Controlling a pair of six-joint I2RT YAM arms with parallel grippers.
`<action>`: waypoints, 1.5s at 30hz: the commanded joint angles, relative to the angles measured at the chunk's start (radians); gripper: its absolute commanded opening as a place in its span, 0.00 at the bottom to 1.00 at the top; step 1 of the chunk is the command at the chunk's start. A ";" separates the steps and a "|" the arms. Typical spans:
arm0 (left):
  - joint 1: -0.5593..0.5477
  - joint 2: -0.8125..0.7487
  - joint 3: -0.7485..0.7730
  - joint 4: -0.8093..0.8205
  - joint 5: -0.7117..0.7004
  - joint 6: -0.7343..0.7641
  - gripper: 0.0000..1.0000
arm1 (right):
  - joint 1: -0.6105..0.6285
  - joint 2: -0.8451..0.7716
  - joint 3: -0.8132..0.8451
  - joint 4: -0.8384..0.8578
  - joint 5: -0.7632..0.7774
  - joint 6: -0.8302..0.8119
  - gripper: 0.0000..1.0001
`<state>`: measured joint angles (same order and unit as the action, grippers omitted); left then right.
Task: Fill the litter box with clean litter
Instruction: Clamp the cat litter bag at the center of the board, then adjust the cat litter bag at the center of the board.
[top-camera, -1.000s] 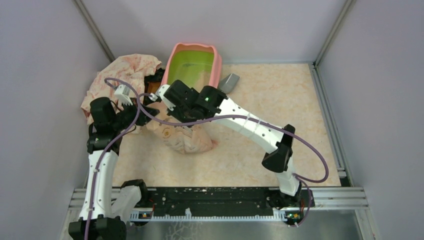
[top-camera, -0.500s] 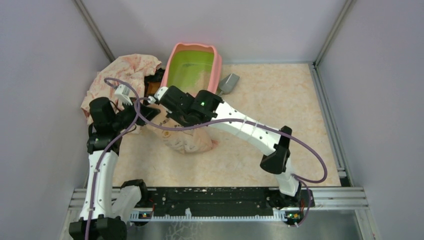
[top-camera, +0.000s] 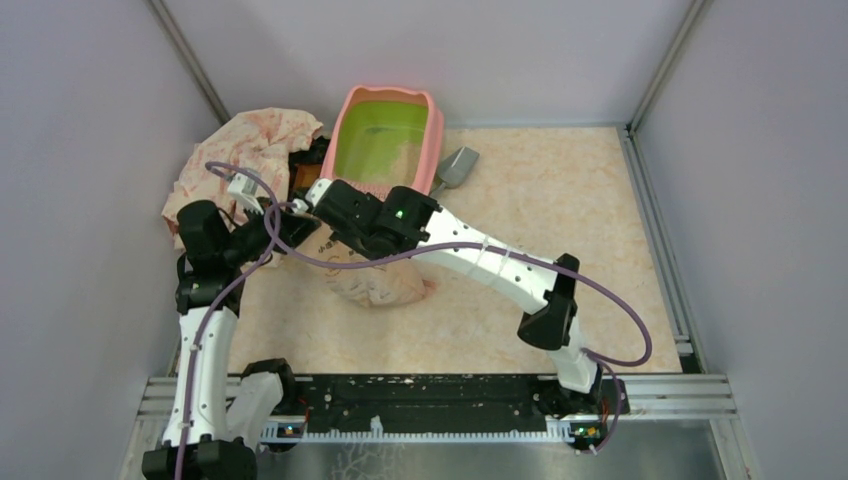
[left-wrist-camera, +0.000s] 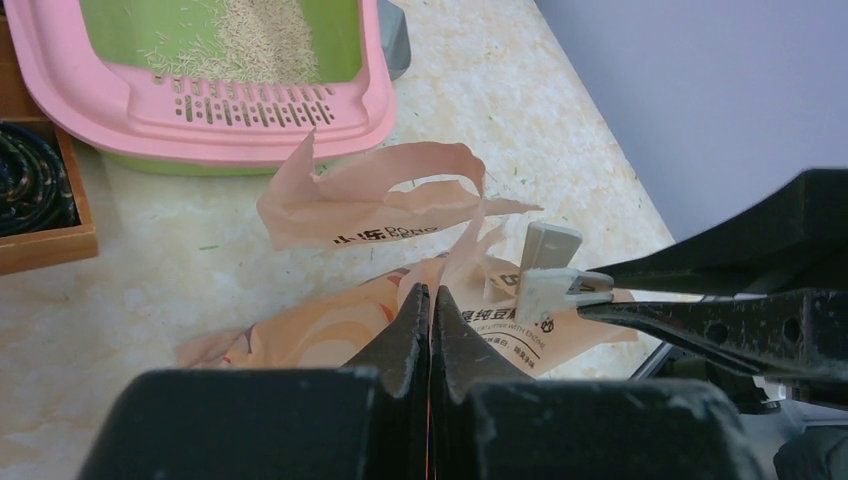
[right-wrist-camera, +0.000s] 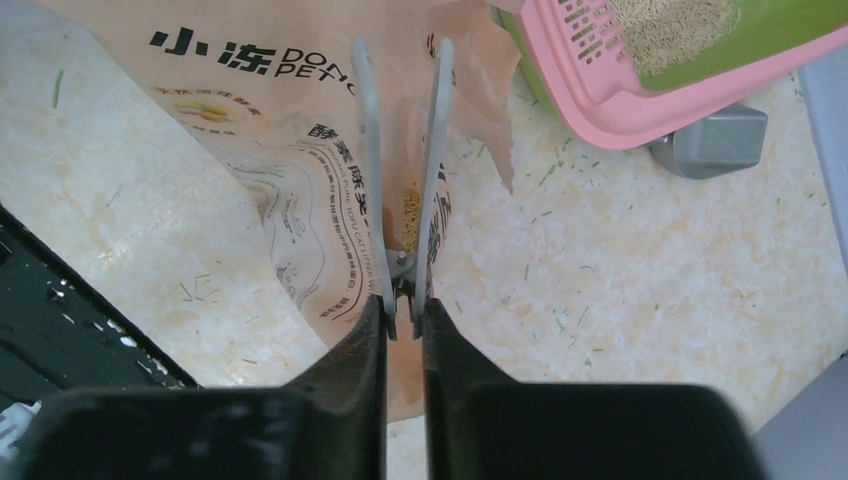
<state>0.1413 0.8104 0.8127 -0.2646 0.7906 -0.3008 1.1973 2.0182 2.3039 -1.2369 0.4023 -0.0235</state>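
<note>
The litter box (top-camera: 385, 140), pink-rimmed and lime green inside, stands at the back with a patch of clean litter (left-wrist-camera: 255, 45) in it. The peach litter bag (top-camera: 375, 280) lies in front of it, its torn top raised. My left gripper (left-wrist-camera: 430, 292) is shut on a thin edge of the bag (left-wrist-camera: 370, 205). My right gripper (right-wrist-camera: 402, 305) is shut on a grey two-armed clip (right-wrist-camera: 400, 150). The clip's arms straddle the bag's open top (right-wrist-camera: 250, 130), where a few granules (right-wrist-camera: 410, 215) show. The two grippers (top-camera: 300, 210) meet just left of the box's near end.
A silver scoop (top-camera: 458, 165) lies against the box's right side. A crumpled pink cloth (top-camera: 245, 150) is heaped at the back left. Beside it sits a wooden tray (left-wrist-camera: 40, 190) holding a black coil. Green and tan bits litter the marbled table (right-wrist-camera: 650, 280).
My right gripper with the clip has turned a little, over the bag's top. The left arm has shifted slightly, still gripping the bag edge.
</note>
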 joint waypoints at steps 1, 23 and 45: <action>0.025 -0.011 0.030 0.140 0.004 -0.010 0.00 | -0.020 -0.008 0.023 -0.041 0.068 -0.008 0.17; 0.031 -0.016 0.035 0.169 0.032 -0.034 0.00 | -0.146 -0.578 -0.735 0.597 -0.381 0.122 0.61; 0.033 -0.004 0.086 0.147 0.136 -0.011 0.00 | -0.174 -0.777 -1.361 1.338 -0.563 -0.038 0.61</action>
<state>0.1593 0.8162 0.8227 -0.2249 0.9001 -0.3172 1.0290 1.2060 0.9226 -0.0826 -0.1471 0.0010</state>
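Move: The right hand is still squeezing the clip's handles, with the clip's long jaws around the bag's mouth; the middle of the mouth lies about 3 cm ahead and 2 cm left of the right hand, at roughly its height. The litter box lies some 22 cm ahead and 20 cm below, level sideways; the scoop some 21 cm ahead, 15 cm right and 23 cm below. From the left hand the mouth's middle is about 9 cm right and 2 cm back. The right fingers let go of the clip's handles, opening wide. Easing forward, right and down 2 to 3 cm at first, the right hand then backs off the clip to the right, rising and sinking again, and finally swings about 3 cm back left, rolling nearly 40 degrees with its left side up. The left hand keeps its pinch on the bag's edge, drifting barely 2 cm, mostly up. ##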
